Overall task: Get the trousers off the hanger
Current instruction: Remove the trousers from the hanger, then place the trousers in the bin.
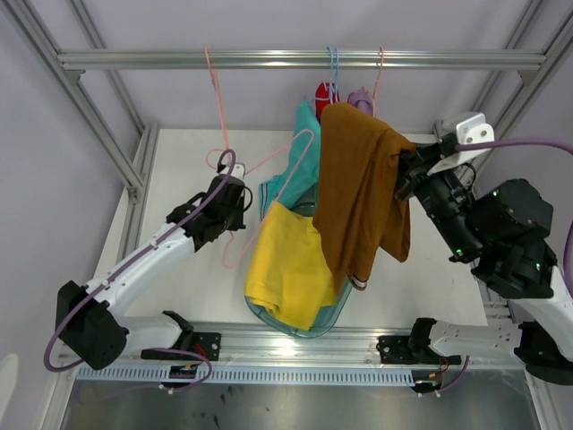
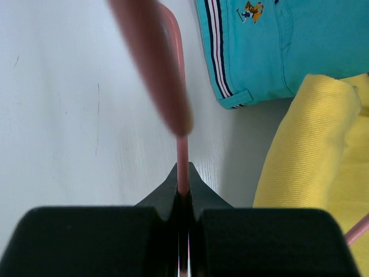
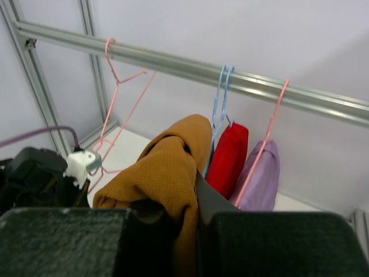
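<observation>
The brown trousers hang in a long fold from beside the blue hangers. My right gripper is shut on their right edge, and the cloth is bunched between the jaws. Red trousers and lilac trousers hang on the rail. Below, yellow trousers and teal trousers lie heaped. My left gripper is shut on the wire of an empty pink hanger, whose hook is off the rail.
A translucent tub holds the yellow pair near the front of the white table. Aluminium frame posts stand at both sides. Another pink hanger carries the lilac pair.
</observation>
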Robot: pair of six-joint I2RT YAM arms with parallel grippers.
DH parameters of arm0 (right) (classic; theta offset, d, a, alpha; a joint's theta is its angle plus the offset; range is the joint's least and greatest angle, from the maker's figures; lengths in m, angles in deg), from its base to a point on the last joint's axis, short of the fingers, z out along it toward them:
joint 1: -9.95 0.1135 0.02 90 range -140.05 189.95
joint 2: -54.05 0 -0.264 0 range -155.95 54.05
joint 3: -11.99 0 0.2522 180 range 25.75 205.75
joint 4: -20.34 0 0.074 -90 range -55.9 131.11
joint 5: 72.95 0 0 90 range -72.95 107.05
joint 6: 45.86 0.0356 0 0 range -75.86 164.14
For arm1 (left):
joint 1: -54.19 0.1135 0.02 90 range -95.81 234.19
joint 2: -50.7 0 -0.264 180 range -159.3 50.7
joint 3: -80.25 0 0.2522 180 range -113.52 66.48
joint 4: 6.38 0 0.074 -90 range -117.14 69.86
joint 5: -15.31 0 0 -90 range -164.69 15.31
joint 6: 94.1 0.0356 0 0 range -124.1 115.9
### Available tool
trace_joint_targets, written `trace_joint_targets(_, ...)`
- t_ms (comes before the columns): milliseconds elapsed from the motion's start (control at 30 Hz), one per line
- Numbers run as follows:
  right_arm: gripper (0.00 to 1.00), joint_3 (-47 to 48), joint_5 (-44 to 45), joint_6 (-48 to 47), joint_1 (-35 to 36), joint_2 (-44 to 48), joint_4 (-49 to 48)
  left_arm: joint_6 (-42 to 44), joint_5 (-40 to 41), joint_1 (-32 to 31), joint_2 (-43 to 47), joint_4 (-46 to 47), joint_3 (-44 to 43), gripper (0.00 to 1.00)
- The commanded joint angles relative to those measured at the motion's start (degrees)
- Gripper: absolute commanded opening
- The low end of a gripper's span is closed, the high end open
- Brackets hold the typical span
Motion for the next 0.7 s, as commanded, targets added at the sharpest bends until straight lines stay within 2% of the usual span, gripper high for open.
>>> trace_joint_targets(0, 0.0, -3.94, 1.02, 1.86, 0.22, 5.62, -5.7, 0.83, 1.32, -0.38, 3.69, 1.24, 0.09, 0.01)
trace_joint_targets(333, 0.0, -18.98, -0.99, 6.08, 0.13, 16.53, -3.5, 0.92, 0.36, -1.97, 5.46, 1.32, 0.09, 0.0)
trace_joint_targets(667, 0.0, -26.2, 1.11, 8.89, 0.22, 21.46, -2.89, 1.1, 0.0, -2.76, 6.69, 1.32, -0.17, 0.01)
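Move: The tub with the yellow trousers in it, where the brown trousers are bound, lies about 16 cm left of my right hand, level with it front to back and some 52 cm below. The red trousers hang roughly 20 cm ahead and 9 cm left of that hand, the purple ones 20 cm ahead and 4 cm left, both about 25 cm lower. From my left hand the tub is some 17 cm to the right, 10 cm back and 14 cm below. I bring the brown trousers, already off their hanger and still pinched, down beside the tub: my right hand sinks about 13 cm after a first small drift to the right and back, the fingers tipping down roughly 10 degrees. My left hand keeps its grip on the pink hanger and rises some 2 cm. ##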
